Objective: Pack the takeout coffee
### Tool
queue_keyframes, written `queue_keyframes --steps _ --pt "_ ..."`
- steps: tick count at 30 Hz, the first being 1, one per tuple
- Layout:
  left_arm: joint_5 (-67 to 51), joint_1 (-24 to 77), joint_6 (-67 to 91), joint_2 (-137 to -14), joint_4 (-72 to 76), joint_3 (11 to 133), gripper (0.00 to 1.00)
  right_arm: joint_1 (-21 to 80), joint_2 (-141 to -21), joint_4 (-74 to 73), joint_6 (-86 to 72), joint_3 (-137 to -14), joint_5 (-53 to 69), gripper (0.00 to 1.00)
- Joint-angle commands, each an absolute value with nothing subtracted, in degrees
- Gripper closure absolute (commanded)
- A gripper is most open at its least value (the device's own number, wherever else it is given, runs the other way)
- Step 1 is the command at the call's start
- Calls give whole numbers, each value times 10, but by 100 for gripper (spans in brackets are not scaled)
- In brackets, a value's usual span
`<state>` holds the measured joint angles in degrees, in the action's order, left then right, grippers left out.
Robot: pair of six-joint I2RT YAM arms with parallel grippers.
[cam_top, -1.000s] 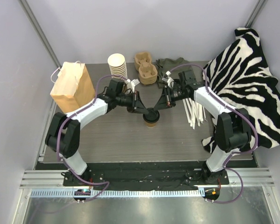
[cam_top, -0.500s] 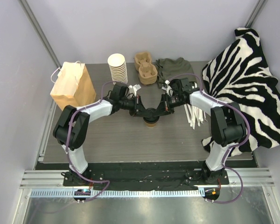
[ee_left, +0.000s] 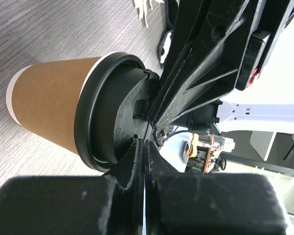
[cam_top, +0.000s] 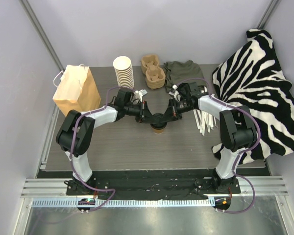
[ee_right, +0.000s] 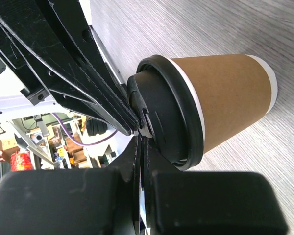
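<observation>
The takeout coffee (cam_top: pixel 158 128) is a brown paper cup with a black lid (cam_top: pixel 158 119), standing upright mid-table. My left gripper (cam_top: pixel 150 117) comes at the lid from the left and is shut with nothing between its fingers. My right gripper (cam_top: pixel 167 116) meets it from the right, also shut and empty. The left wrist view shows the cup (ee_left: pixel 54 105) and my left gripper's (ee_left: pixel 144 144) tips resting on the lid top (ee_left: pixel 108 112), the right fingers (ee_left: pixel 201 63) just opposite. The right wrist view has the cup (ee_right: pixel 230 98), with my right gripper (ee_right: pixel 141 139) against the lid (ee_right: pixel 171 112).
A brown paper bag (cam_top: pixel 76 90) stands at the back left. Behind the arms are a stack of lidless cups (cam_top: pixel 123 71), pulp cup carriers (cam_top: pixel 153 71) and a dark green cloth (cam_top: pixel 182 71). White stirrers (cam_top: pixel 204 117) lie right of the cup, beside a zebra-print cloth (cam_top: pixel 257 88).
Both grippers have come down onto the lid from either side. The left fingers have closed fully. The cup has stayed in place.
</observation>
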<state>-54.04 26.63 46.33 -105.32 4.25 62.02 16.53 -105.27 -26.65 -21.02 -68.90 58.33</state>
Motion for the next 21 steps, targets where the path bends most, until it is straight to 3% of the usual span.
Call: queue_keyframes --steps 1,10,21 --pt "-520 263 437 -1016 11 614 100 167 -1081 -282 -185 -686 500 99" --pt "-521 264 422 -926 11 673 98 166 -1090 -287 -182 -692 502 99" --pt "-466 264 459 -1047 23 629 100 165 -1101 -295 -180 -696 497 99"
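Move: Both shut grippers are already on the black lid of the filled cup: its middle lies about 2 cm right of the left hand and 1 cm lower, and some 2 cm left of the right hand and 1 cm lower, about level fore and aft. From the left hand the cup carrier is some 23 cm straight ahead and the cup stack 18 cm ahead and 13 cm left, while the straws lie 7 cm ahead and 20 cm right of the right hand. The left hand, fingers still shut, comes up off the left side of the lid by about 9 or 10 cm, its forward side tipping up some 15 degrees, then turns straight round and drops roughly 4 to 5 cm back towards the lid, drifting slightly forward and still clear above it at the end. All the while the right hand stays put with its closed fingertips resting on the right side of the lid. ##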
